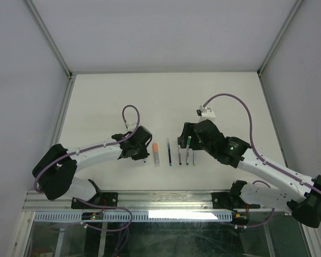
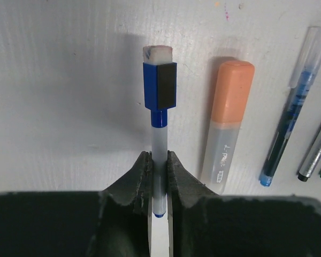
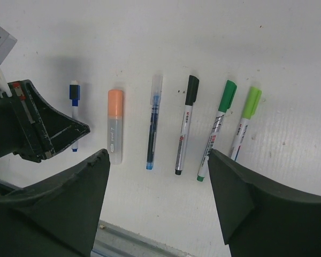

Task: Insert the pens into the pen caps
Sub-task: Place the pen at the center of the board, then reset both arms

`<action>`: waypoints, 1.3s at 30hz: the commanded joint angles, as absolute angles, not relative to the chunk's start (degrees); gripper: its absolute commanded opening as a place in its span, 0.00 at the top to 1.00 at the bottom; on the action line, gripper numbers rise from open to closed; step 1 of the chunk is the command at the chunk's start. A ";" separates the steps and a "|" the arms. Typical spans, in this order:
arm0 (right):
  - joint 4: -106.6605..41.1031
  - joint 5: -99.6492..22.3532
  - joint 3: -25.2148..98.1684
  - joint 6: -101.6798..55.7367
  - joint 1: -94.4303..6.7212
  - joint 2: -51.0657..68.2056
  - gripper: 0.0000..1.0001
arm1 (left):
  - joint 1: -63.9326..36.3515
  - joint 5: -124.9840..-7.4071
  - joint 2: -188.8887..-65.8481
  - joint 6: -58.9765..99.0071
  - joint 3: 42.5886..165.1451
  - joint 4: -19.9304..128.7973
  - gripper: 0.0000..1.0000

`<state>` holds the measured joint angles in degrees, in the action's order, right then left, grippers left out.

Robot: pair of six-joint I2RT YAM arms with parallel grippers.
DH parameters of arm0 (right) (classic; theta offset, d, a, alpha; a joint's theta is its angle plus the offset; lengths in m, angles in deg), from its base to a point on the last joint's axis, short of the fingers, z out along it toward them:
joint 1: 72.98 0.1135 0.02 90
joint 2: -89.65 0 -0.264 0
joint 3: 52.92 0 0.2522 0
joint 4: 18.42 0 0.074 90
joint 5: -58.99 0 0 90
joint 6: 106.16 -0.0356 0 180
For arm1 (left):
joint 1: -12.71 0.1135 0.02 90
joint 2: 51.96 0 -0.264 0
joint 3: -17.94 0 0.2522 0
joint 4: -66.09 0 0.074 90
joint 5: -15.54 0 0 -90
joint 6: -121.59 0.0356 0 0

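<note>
My left gripper is shut on the pale barrel of a small pen that wears a blue cap, low over the table. Beside it lie an orange-capped pen and a blue pen under a clear cap. In the right wrist view the row runs: small blue pen, orange-capped pen, blue pen, black-capped pen, dark green-capped pen, light green-capped pen. My right gripper hangs open above the row with nothing between its fingers.
A metal rail runs along the table's near edge, close in front of the pens' ends. A white tag on the right arm's cable sits over the table behind the right gripper. Grey walls with frame posts close in the table.
</note>
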<state>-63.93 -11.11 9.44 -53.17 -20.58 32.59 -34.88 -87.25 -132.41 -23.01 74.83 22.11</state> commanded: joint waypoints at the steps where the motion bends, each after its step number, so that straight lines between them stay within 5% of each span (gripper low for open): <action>1: -63.15 -9.11 9.32 -53.70 -20.85 34.41 0.24 | -35.32 -89.77 -133.43 -24.98 74.51 22.99 0.89; 14: -64.58 -7.73 11.11 -54.09 -21.54 34.32 0.21 | -35.30 -90.73 -134.81 -24.33 72.59 22.39 0.72; 21: -62.37 -5.78 12.55 -47.53 -21.63 33.66 0.02 | -35.36 -96.50 -125.31 -19.36 75.06 20.40 0.57; 26: -65.03 -0.18 15.49 -42.67 -23.86 31.83 0.00 | -34.19 -99.58 -114.43 -10.23 73.80 27.59 0.41; 33: -60.01 -18.80 15.10 -39.33 -40.84 36.73 0.01 | -25.14 -97.31 -104.23 -3.03 74.71 29.96 0.03; 39: -54.27 -24.97 11.30 -35.78 -46.86 48.09 0.01 | -23.50 -101.70 -92.06 1.25 76.60 28.04 0.01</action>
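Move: The left hand still grips the blue-capped pen; its resting spot on the table lies right beneath, some 2 cm below and 1 cm ahead. The orange-capped pen lies about 4 cm to the right and 1 cm ahead, the blue gel pen about 10 cm to the right and 2 cm ahead, both some 2 cm below. From the right hand that spot is about 17 cm left, 1 cm back and 16 cm below. Left hand lowers and releases the pen, then lifts about 16 cm, forward-left; right hand swings right, forward, up. ##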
